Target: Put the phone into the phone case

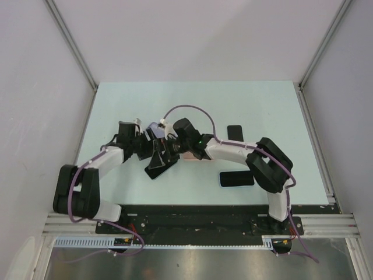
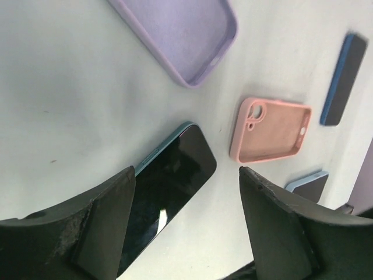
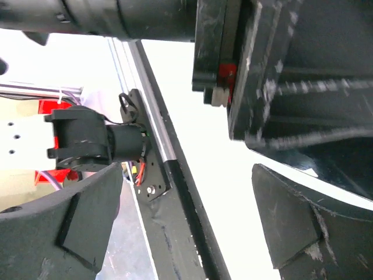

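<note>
A phone [image 2: 172,175] with a black screen and a blue edge lies flat on the table. It sits partly under the left finger of my left gripper [image 2: 186,170], which hovers open above it without holding anything. An empty lilac phone case [image 2: 186,35] lies beyond the phone, and an empty pink phone case [image 2: 271,129] lies to its right, both with the hollow side up. My right gripper [image 3: 187,169] is open and empty. In the top view it is right beside the left gripper [image 1: 150,150] at mid-table, facing that arm's black fingers [image 3: 274,76].
Two more dark phones lie on the right half of the table, one further back [image 1: 234,133] and one nearer [image 1: 236,178]. The table's near edge with its black rail [image 3: 175,192] and the left arm's base [image 3: 81,140] show in the right wrist view.
</note>
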{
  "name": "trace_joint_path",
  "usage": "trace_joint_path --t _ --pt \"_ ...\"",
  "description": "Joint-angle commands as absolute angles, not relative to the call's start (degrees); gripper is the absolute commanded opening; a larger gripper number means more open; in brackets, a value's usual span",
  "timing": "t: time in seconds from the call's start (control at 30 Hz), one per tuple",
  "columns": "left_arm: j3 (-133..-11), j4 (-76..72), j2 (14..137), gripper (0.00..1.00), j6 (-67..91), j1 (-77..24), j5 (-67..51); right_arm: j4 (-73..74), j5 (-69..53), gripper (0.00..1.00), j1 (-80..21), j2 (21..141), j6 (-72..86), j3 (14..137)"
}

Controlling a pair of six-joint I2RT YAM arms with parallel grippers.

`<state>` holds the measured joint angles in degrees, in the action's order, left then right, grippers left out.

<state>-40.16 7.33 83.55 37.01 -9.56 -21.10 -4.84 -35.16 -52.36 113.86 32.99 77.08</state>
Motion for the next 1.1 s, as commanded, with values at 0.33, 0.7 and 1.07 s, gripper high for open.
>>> trace_joint_path --t 0.33,0.7,1.07 --pt "-32.1 14.1 61.0 0.78 35.2 1.8 -20.7 3.1 -33.0 0.97 -42.3 102.2 26.8 73.3" --pt "-23.2 19.9 53.6 0.77 39.3 1.7 -18.6 -3.8 -36.2 0.97 -39.0 110.4 29.2 74.0" --pt "-22.1 17.8 58.0 0.75 39.6 1.8 -20.3 -1.7 -37.4 0.96 -39.6 120.3 28.7 80.9"
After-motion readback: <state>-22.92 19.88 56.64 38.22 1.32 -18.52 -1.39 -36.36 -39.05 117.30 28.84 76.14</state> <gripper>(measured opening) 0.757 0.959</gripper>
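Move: The phone lies crosswise beneath both open hands: its middle is about 5 cm back, 1 cm right and 4 cm below the left hand, and some 2 cm ahead, 2 cm right and 10 cm below the right. From the left hand, the purple case is about 8 cm straight ahead, and the pink case level and some 17 cm to the right. Open hands rise, then sink: left swings 10 cm back-left to the phone's left end, right withdraws 12 cm forward-right. ##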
